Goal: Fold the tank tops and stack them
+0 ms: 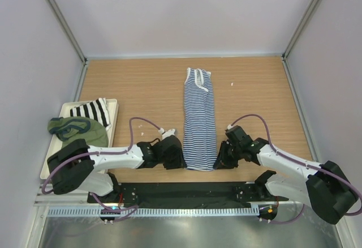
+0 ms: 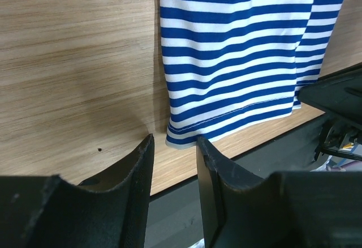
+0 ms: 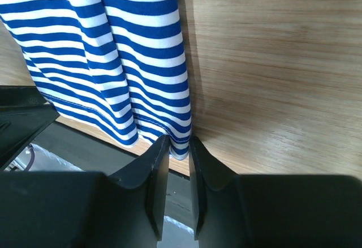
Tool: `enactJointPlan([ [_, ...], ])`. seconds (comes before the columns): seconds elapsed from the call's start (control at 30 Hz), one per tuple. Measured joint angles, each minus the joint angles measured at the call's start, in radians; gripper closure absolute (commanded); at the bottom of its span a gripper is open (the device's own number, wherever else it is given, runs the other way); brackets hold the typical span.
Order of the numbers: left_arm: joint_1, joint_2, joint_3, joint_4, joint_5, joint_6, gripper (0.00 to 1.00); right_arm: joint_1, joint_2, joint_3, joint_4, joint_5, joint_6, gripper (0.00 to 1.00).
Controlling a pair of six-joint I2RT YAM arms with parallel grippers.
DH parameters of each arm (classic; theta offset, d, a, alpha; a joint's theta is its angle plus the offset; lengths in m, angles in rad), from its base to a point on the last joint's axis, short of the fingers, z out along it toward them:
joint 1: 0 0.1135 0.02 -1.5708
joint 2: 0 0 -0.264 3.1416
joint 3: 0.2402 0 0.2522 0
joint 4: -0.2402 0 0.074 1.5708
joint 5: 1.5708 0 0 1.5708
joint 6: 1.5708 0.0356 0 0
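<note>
A navy-and-white striped tank top [image 1: 199, 118] lies folded into a long narrow strip down the middle of the table, straps at the far end. My left gripper [image 1: 178, 156] is at its near left corner. In the left wrist view that gripper [image 2: 174, 140] is open, the hem corner [image 2: 181, 137] just past its tips. My right gripper [image 3: 178, 140] straddles the near right hem corner [image 3: 181, 146], its jaws a narrow gap apart around flat cloth. The olive green tank top [image 1: 79, 130] lies crumpled on the tray at the left.
A white tray [image 1: 113, 103] at the left edge also holds a black-and-white striped cloth [image 1: 90, 111]. The table's near edge and a black base strip [image 1: 186, 194] run just on the near side of both grippers. Grey walls enclose the table on three sides.
</note>
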Motion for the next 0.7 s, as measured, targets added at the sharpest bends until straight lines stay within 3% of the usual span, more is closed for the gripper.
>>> enactJointPlan([
  [0.13,0.000,-0.019,0.000,0.015,-0.019,0.000,0.64,0.007,0.006,0.000,0.012,0.002,0.006,0.84],
  [0.23,0.000,-0.015,0.000,0.039,-0.028,0.000,0.72,0.013,0.008,0.000,0.018,0.002,0.008,0.87],
  [0.33,0.000,0.009,0.000,0.064,-0.028,-0.003,0.98,0.014,0.014,0.000,0.019,0.005,0.008,0.95],
  [0.4,0.000,0.028,0.000,0.071,-0.024,-0.005,1.00,0.015,0.014,0.000,0.019,0.006,0.008,0.99],
  [0.7,0.000,-0.022,0.016,0.029,-0.019,0.003,1.00,0.019,-0.042,0.088,-0.074,0.042,-0.013,0.99],
])
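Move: The tank top's near-left hem corner lies about 1 cm ahead of the left hand, 1 cm to its right and 1 cm below, with its near-right corner some 12 cm to that hand's right and level with it. That near-right corner is already between the right hand's fingertips, at table height. The collar end lies roughly 36 cm ahead of the left hand and 6 cm to its right. The left shifts about 1 cm forward and right; both hands pinch the near hem corners, then lift roughly 2 cm. ##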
